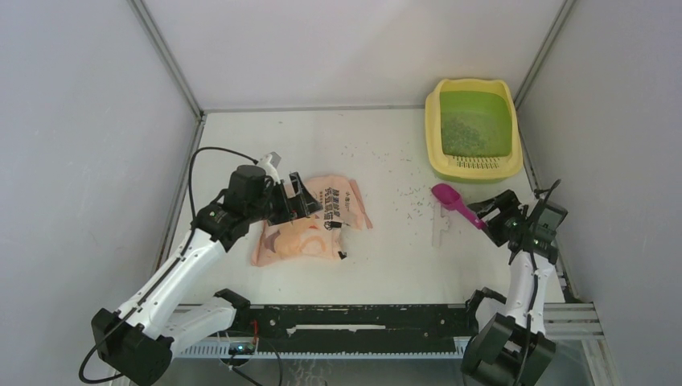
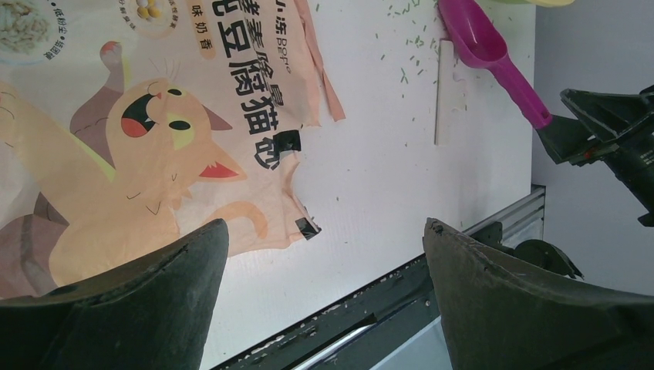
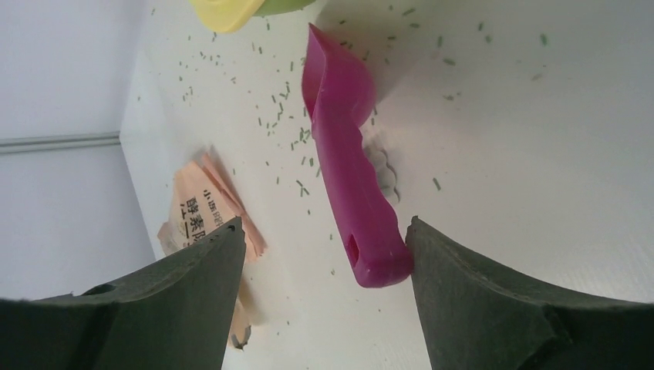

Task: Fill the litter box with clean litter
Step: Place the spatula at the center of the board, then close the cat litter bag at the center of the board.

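The litter box [image 1: 437, 121], yellow rim and green basin, stands at the far right; its yellow corner shows in the right wrist view [image 3: 224, 11]. Dark litter [image 1: 465, 133] lies in the basin. A magenta scoop [image 1: 452, 201] is in front of the box, its handle end raised above the table. My right gripper [image 1: 488, 217] is open around the end of the scoop's handle [image 3: 362, 223], which rests against the right finger [image 3: 463, 285]; the gripper [image 3: 324, 225] is empty. My left gripper [image 1: 303, 197] is open and empty above the peach-pink printed bag [image 1: 310, 225], as in the left wrist view [image 2: 325, 225].
Loose granules [image 1: 402, 193] are scattered on the white table between bag and box. A thin white strip [image 1: 438, 225] lies beside the scoop, also in the left wrist view [image 2: 447, 92]. Grey walls enclose three sides. A black rail [image 1: 362, 322] runs along the near edge.
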Action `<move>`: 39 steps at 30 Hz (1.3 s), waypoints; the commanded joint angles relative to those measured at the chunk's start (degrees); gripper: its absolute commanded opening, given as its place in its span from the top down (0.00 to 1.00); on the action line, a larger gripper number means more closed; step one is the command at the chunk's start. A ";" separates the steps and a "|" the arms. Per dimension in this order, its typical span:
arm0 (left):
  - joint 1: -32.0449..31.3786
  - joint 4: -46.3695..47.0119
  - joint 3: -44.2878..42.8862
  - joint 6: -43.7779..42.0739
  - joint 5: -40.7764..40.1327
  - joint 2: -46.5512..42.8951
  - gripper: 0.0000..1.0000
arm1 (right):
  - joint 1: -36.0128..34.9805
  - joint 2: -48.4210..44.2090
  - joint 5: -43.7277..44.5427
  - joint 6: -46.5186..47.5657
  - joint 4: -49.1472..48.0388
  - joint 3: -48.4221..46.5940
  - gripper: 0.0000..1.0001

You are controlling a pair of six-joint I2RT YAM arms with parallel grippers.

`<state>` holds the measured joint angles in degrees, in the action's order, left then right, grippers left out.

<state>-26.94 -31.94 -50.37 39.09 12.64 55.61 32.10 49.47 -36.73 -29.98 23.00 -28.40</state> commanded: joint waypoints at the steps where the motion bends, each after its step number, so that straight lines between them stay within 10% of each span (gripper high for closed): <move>1: -0.09 1.88 0.15 0.64 0.84 0.06 0.00 | -0.15 -2.73 4.24 2.17 1.90 -1.12 0.17; 14: -0.01 1.07 -0.85 -0.13 1.48 0.94 0.00 | 6.30 -9.53 2.50 -4.38 -0.80 1.53 0.17; 29: 0.40 -0.28 -1.20 -1.56 0.20 0.88 0.00 | -46.11 10.93 15.97 -7.29 -4.44 -19.14 0.17; 39: 1.59 -2.56 1.74 -1.12 -0.46 -4.06 0.00 | -54.57 46.84 13.57 2.49 -3.85 -44.04 0.21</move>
<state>-26.13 -33.93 -50.37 38.61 12.99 54.63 -22.44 87.64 -23.38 -33.52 19.18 -65.41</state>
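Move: The litter bag's middle lies about 42 cm to the right hand's left, level with it fore and aft and some 9 cm lower. The spatula lies just off the open fingers, its middle 4 cm ahead, 5 cm left and 7 cm below; the white strip is 9 cm left and 1 cm back. The litter box stands 23 cm straight ahead. From the left hand, the bag is 17 cm below, 2 cm back and 2 cm left. Backward and to the right first, about 4 cm, the right hand draws its already open fingers off the spatula's handle end, then reverses into a fast sweep left of nearly 30 cm towards the litter bag, going over the spatula and strip and reaching forward. It rises on the way, sinks a little at the end, and turns counter-clockwise about 45 degrees; the fingers stay open. ##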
